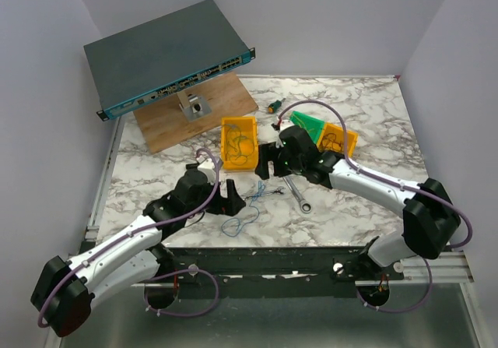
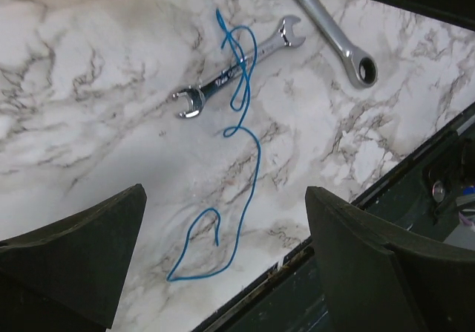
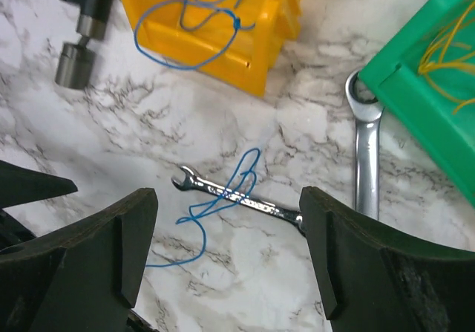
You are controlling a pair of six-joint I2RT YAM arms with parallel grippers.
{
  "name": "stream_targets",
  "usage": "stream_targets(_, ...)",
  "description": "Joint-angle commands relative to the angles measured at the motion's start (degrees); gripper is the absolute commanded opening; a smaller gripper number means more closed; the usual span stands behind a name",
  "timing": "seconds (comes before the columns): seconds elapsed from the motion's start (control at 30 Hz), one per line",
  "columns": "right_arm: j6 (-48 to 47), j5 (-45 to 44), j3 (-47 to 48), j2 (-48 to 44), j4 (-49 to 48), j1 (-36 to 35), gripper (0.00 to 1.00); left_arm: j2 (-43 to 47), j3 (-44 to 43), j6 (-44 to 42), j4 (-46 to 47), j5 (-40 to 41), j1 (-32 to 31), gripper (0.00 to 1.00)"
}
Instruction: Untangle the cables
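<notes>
One thin blue cable (image 1: 243,217) lies loose on the marble table. In the left wrist view the cable (image 2: 256,161) drapes over a small silver wrench (image 2: 204,90) and ends in a loop near the front edge. It also crosses the wrench in the right wrist view (image 3: 194,217). More blue cable (image 3: 189,46) hangs out of a yellow bin (image 3: 252,50). Yellow wires (image 3: 445,50) lie in a green bin (image 3: 401,87). My left gripper (image 1: 233,198) (image 2: 225,198) is open and empty above the loop. My right gripper (image 1: 265,170) (image 3: 228,198) is open and empty above the wrench.
A larger ratchet wrench (image 1: 296,192) lies right of the cable. The yellow bin (image 1: 226,147), the green bin (image 1: 310,124) and an orange bin (image 1: 349,138) stand behind. A network switch (image 1: 167,56) rests on a wooden board (image 1: 167,126) at the back left. A small screwdriver (image 1: 275,105) lies nearby.
</notes>
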State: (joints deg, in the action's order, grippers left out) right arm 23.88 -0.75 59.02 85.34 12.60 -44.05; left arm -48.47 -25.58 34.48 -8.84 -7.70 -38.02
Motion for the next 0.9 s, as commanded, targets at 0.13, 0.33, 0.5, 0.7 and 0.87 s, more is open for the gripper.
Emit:
stream_targets(0.13,2.6,1.9,-3.4,5.7,-3.3,-2.3,0.80,1.2,2.5,6.3,-6.8,5.1,-7.3,0.91)
stream_targets(0.33,5.0,2.5,-1.7,11.8,-5.4,-3.5,0.68,-0.3,2.0,7.4,-10.1,5.0,-9.5,0.85)
stream_targets(0.5,5.6,2.2,-0.2,15.1,-5.3,-5.0,0.61,-0.9,2.1,8.2,-12.4,4.2,-10.9,0.82)
stream_targets(0.7,5.6,2.2,-0.5,14.8,-5.8,-4.9,0.22,-0.9,3.1,9.4,-13.0,3.4,-11.3,0.67)
stream_targets(0.87,5.5,3.3,-0.7,13.1,-6.4,-5.0,0.01,-1.1,4.1,9.6,-13.2,4.5,-11.3,0.58)
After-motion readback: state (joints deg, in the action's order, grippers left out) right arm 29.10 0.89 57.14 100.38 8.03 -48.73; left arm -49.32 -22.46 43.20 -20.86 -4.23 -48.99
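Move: From the right gripper, the far, bunched end of the blue cable lies about 3 cm back, 3 cm left and 11 cm below. The small wrench crosses under it, its middle some 4 cm back and 1 cm left of that gripper; the big wrench lies about 9 cm right and 1 cm back, and the left orange tray 14 cm ahead, 10 cm left. From the left gripper, the cable's near loop is roughly 8 cm back, 1 cm right and 7 cm down, the small wrench 4 cm ahead, 11 cm right. Lower the right gripper about 10 cm, easing it a little back and left onto the blue cable's far end over the small wrench, tipping the fingers further down, then shut them to pinch the strands. Meanwhile draw the left gripper back about 7 cm and down 6 cm to the near loop, tilting its fingers some 15 degrees downward and closing them partway around the cable. ##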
